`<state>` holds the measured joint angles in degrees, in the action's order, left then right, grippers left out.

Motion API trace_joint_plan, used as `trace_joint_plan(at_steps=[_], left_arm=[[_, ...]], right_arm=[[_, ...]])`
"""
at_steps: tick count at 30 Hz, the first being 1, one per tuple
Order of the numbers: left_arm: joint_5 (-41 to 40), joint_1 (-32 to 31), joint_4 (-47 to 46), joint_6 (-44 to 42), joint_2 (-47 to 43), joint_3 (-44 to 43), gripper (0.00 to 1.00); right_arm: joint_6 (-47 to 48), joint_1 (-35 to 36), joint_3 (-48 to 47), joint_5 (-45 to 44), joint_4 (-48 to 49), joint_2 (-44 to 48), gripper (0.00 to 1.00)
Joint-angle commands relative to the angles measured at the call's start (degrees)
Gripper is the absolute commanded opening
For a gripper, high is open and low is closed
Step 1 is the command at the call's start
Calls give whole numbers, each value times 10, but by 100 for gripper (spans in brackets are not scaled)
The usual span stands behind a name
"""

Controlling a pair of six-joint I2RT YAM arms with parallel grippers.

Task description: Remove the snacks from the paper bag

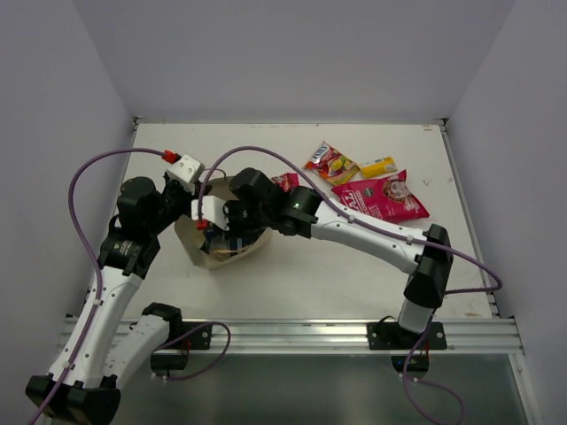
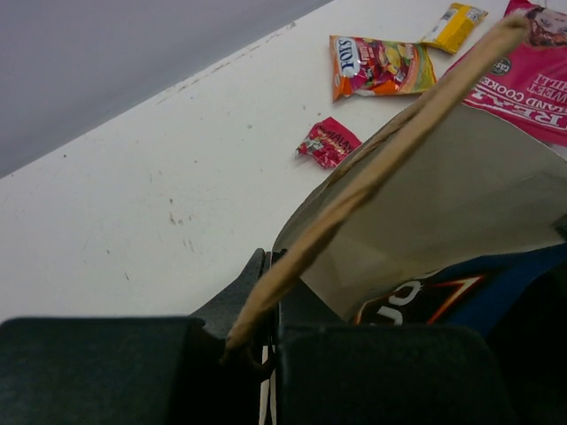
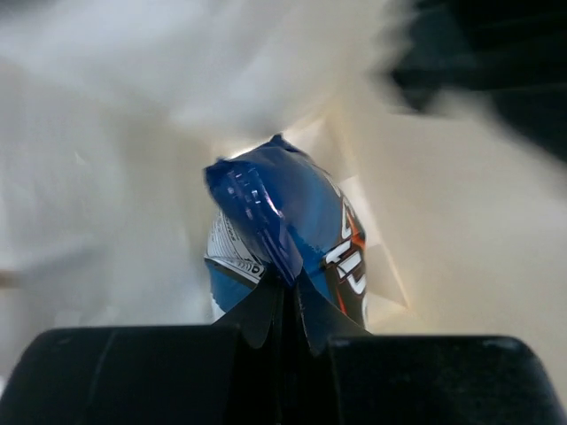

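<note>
The paper bag [image 1: 220,255] stands left of the table's middle with both arms at its mouth. My left gripper [image 2: 270,262] is shut on the bag's rim [image 2: 381,168], pinching the paper edge. My right gripper [image 3: 288,288] reaches down inside the bag and is shut on the top edge of the blue Doritos chip bag [image 3: 292,212], which also shows through the opening [image 2: 461,297]. Out on the table lie the pink bag [image 1: 381,197], the red-yellow candy pouch [image 1: 330,163], the yellow bar [image 1: 378,166] and the tiny red wrapper [image 1: 285,181].
The snacks on the table cluster at the back right, close to the right arm's forearm [image 1: 363,232]. White walls enclose the table on three sides. A metal rail [image 1: 292,335] runs along the near edge.
</note>
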<state>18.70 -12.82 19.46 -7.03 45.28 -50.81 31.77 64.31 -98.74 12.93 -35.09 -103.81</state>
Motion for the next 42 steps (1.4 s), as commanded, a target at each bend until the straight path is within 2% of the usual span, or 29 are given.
trace_joint_plan(at_steps=[1, 11, 22, 25, 32, 35, 39, 42], left_arm=[[3, -3, -15, 5, -5, -10, 0], [5, -3, -14, 7, -4, -9, 0], [-52, -3, -2, 21, 12, -10, 0], [-62, -3, 1, 22, 19, -10, 0], [-105, -3, 8, 27, 22, -20, 0], [-134, -3, 17, 32, 24, -27, 0], [-165, -3, 26, 40, 31, -37, 0], [-182, -2, 30, 48, 35, -41, 0]], right_arm=[[-19, -3, -9, 15, 45, 95, 0], [-54, -3, 44, 53, 142, 226, 0], [-110, -3, 146, -26, 310, 393, 0], [-108, -3, 161, -61, 329, 432, 0], [-73, -25, 180, -163, 326, 466, 0], [-87, -57, 195, -169, 325, 473, 0], [-122, -142, 226, -161, 291, 455, 0], [-134, -168, 266, -161, 286, 425, 0]])
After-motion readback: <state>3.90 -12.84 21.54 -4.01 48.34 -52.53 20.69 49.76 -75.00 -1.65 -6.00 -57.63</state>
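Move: Inside the paper bag, whose middle lies about 4 cm ahead, 2 left and 7 below, the right hand already pinches the blue snack bag. The small red packet, nearest of the laid-out snacks, is about 32 cm ahead and 15 right; the orange packet some 39 ahead, 28 right; the pink cookie bag roughly 27 ahead, 41 right; all about 20 below. From the left hand the blue snack is around 5 back, 6 right, 14 below. Pulling the pinched blue snack up out of the paper bag, the right hand climbs about 30 cm, easing back slightly, then swings right some 20 cm and finally forward and down towards the laid-out snacks, its fingers tipping up from a downward slant and turning clockwise. The left fingers keep the bag's rim and late on draw it about 4 cm left and a little forward, turning counter-clockwise. ##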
